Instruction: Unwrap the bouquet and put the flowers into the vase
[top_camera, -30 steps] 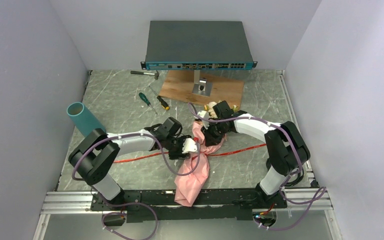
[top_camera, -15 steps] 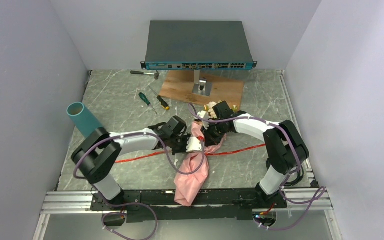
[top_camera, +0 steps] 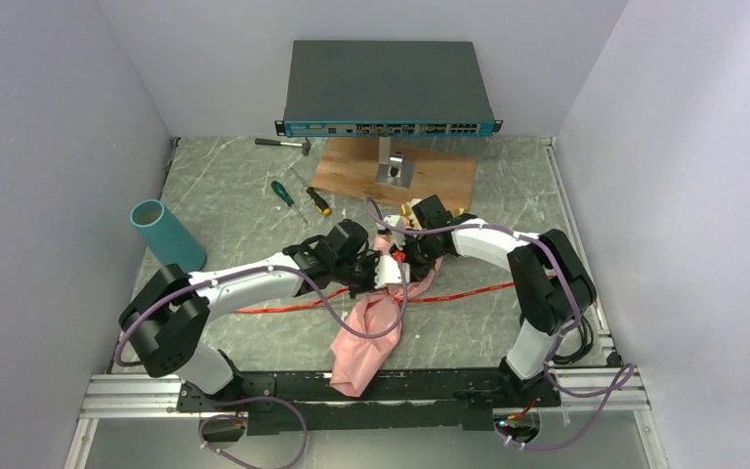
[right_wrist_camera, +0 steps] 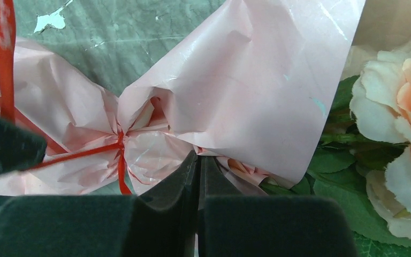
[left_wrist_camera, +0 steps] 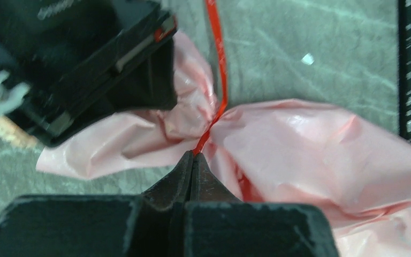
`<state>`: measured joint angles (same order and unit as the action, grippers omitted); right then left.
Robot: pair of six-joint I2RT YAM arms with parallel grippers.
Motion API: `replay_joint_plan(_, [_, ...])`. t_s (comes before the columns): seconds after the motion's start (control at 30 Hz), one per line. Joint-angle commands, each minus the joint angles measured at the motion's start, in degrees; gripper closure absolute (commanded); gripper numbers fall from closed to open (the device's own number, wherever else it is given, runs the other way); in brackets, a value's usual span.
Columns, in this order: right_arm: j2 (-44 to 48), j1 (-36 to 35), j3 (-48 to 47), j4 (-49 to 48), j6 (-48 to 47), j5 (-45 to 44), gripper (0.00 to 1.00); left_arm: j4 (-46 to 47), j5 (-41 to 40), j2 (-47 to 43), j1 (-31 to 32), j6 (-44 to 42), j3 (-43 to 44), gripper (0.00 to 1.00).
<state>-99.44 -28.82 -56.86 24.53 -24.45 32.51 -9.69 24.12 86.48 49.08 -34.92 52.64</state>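
The bouquet [top_camera: 376,318] lies mid-table, its crinkled pink paper [left_wrist_camera: 310,139] cinched by a thin red ribbon [left_wrist_camera: 220,69]. My left gripper [left_wrist_camera: 193,156] is shut on that ribbon just below the cinch. My right gripper [right_wrist_camera: 198,156] is shut on an edge of the pink paper [right_wrist_camera: 257,85], beside the ribbon knot [right_wrist_camera: 120,140]. The flowers show past the paper's open end: a peach and cream rose [right_wrist_camera: 401,107] over green leaves [right_wrist_camera: 342,160]. From above, both grippers meet over the bouquet's waist [top_camera: 395,264]. The teal vase [top_camera: 164,233] stands far left, apart from both arms.
A network switch [top_camera: 387,86] on a stand over a wooden board [top_camera: 439,176] sits at the back. Two screwdrivers [top_camera: 281,192] [top_camera: 318,199] and a hammer [top_camera: 283,144] lie back left. Loose ribbon ends trail across the table [top_camera: 269,307] [top_camera: 479,290].
My left gripper went from open to shut on the ribbon and moved right and farther from the bases, up against the right gripper. The paper's near end swung slightly left.
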Motion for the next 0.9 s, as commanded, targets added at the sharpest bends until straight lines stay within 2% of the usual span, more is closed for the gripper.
replay_joint_plan(0.0, [-3.87,0.43,0.75,2.54,-1.55,-6.85,1.00,5.57,2.51,0.55,4.13,3.57,3.91,1.00])
replay_joint_plan(0.2, [-4.45,0.34,0.51,2.43,-1.36,-7.32,1.00,7.76,4.20,0.49,6.50,5.54,5.50,1.00])
replay_joint_plan(0.3, [-4.41,0.32,0.51,2.62,-1.49,-7.48,1.00,4.20,2.62,-1.47,5.55,6.49,5.55,1.00])
replay_joint_plan(0.47, [-3.77,0.34,1.05,2.86,-3.00,-7.55,1.00,-2.35,3.88,-7.70,-2.50,4.76,-2.79,1.00])
replay_joint_plan(0.6, [-3.17,0.26,-1.07,5.69,-4.36,-5.67,1.00,-4.63,4.43,-11.15,-3.76,-1.21,-9.59,1.00])
replay_joint_plan(0.87, [7.04,0.34,-8.19,12.71,-4.49,0.52,0.46,-1.57,1.44,-3.59,-0.84,3.60,-6.29,1.00])
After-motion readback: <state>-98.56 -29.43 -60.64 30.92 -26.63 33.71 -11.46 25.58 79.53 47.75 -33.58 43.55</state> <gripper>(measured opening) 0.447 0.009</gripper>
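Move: The ribbon knot on the pink wrapping lies almost straight below the left hand, about 7 cm down and 2 cm to its right; the flower heads are roughly 18 cm ahead and 7 cm right, the wrapping's tail some 12 cm back and 5 cm left. From the right hand, low on the wrapping, the knot is about 5 cm back and 2 cm left at its level, the flower heads some 13 cm ahead and 3 cm right. Back and to the right by about 4 cm the left hand draws the red ribbon pinched in its shut fingers, pauses, then swings some 7 cm left and dips about 2 cm, still holding it. The right hand keeps pinching the wrapping just ahead of the knot until late, then opens about halfway, releasing it and rising about 2 cm. ##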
